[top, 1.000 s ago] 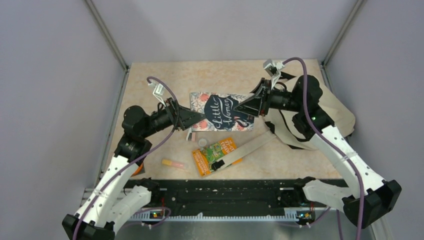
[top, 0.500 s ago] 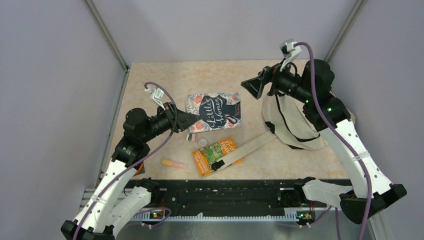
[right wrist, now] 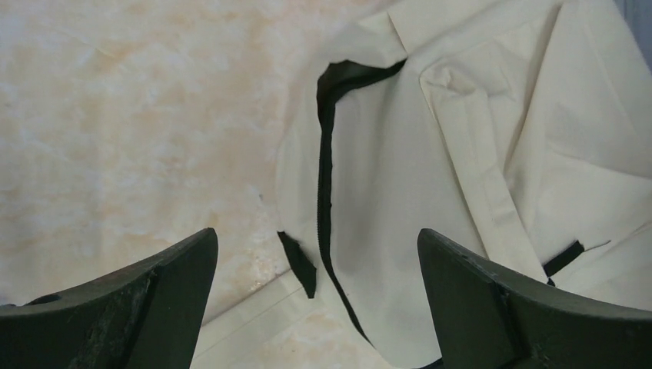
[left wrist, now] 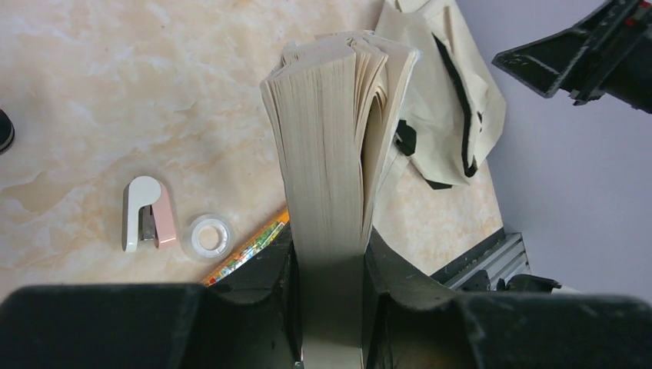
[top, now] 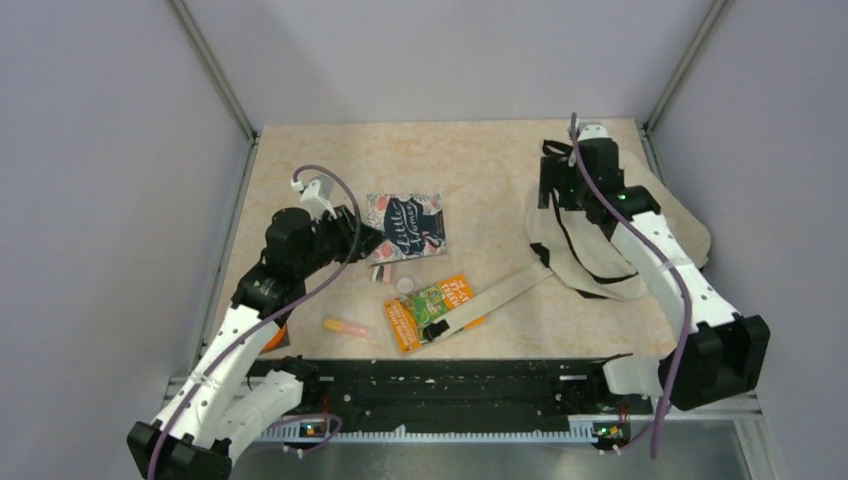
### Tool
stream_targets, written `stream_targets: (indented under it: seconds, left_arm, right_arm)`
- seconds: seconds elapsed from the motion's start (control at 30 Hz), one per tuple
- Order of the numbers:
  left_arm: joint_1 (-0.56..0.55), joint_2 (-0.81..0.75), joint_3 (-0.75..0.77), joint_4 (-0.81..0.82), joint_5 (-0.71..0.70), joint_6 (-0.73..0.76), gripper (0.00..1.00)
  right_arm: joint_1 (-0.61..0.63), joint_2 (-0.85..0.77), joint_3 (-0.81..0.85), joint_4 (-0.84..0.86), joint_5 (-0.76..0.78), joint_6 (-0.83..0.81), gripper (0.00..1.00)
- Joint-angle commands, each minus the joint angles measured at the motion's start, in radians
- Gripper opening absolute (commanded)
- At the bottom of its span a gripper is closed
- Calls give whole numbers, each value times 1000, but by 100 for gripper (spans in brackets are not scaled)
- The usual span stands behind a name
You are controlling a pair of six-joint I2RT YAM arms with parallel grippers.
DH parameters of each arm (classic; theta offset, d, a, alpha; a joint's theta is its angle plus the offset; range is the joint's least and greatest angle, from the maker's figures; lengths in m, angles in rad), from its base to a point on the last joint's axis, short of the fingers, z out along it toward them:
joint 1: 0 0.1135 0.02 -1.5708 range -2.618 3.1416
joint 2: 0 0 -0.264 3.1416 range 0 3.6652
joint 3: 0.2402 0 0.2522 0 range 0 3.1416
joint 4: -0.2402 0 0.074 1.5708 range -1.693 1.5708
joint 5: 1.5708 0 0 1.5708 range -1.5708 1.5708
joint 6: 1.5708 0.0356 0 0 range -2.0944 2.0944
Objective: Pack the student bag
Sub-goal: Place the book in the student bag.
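Observation:
The student bag [top: 640, 240] is a cream fabric backpack with a black zipper, lying crumpled at the right of the table. In the right wrist view the student bag [right wrist: 400, 177] shows a partly open zipper slit. My right gripper [top: 555, 188] hovers over the bag's left edge, and in its wrist view the right gripper [right wrist: 315, 234] is open and holds nothing. My left gripper [top: 368, 240] is shut on the left edge of a thick floral-covered book [top: 405, 225]. The wrist view shows the left gripper [left wrist: 330, 261] clamping the book [left wrist: 330, 138], page edges facing the camera.
An orange-and-green booklet [top: 432, 308] lies near the front with a long bag strap [top: 510, 290] across it. A tape roll [left wrist: 211, 235] and a white-pink stapler [left wrist: 146, 214] sit beside it. A pink-orange marker [top: 345, 326] lies front left. Metal frame posts and walls ring the table.
My right gripper let go of the book, opened wide and swung right to over the bag. The left gripper closed on the book and drew it left.

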Motion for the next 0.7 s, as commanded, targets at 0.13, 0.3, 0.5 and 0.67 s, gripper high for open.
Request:
stream_targets:
  seconds: [0.13,0.3,0.5,0.67]
  left_arm:
    - [17,78,73,178,91,-2,0]
    - [29,69,71,154,97,15,0]
    - [45,50,54,141,96,19,0]
    - [58,46,54,132,110,21,0]
  right_arm:
    - [0,204,11,-19,123,-25,94]
    - [0,214,-15,-40,162,-23,91]
    - [1,200,-45,-76,192,-10,74]
    - [1,174,-83,-92,191,-2,59]
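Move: Under the right hand, roughly 14 cm below it, some 3 cm ahead and 2 cm to its right, lies the zip rim of the student bag. The black strap patch is about 3 cm back and 6 cm left of the hand; the bag's black handle loop is about 20 cm ahead and 3 cm left, both at table height. From the left hand, which already holds the book, the zip rim is some 45 cm right, 10 cm ahead and 14 cm lower. Sinking about 11 cm towards the zip rim, fast at first and then easing off, the right hand drifts a little to its right while its fingers tip some 20 degrees farther down. Over the rim the wide-open fingers begin to close, to about two thirds, one on each side of the zip; contact can't be made out. The left hand keeps its grip on the book, settling a couple of centimetres lower. ##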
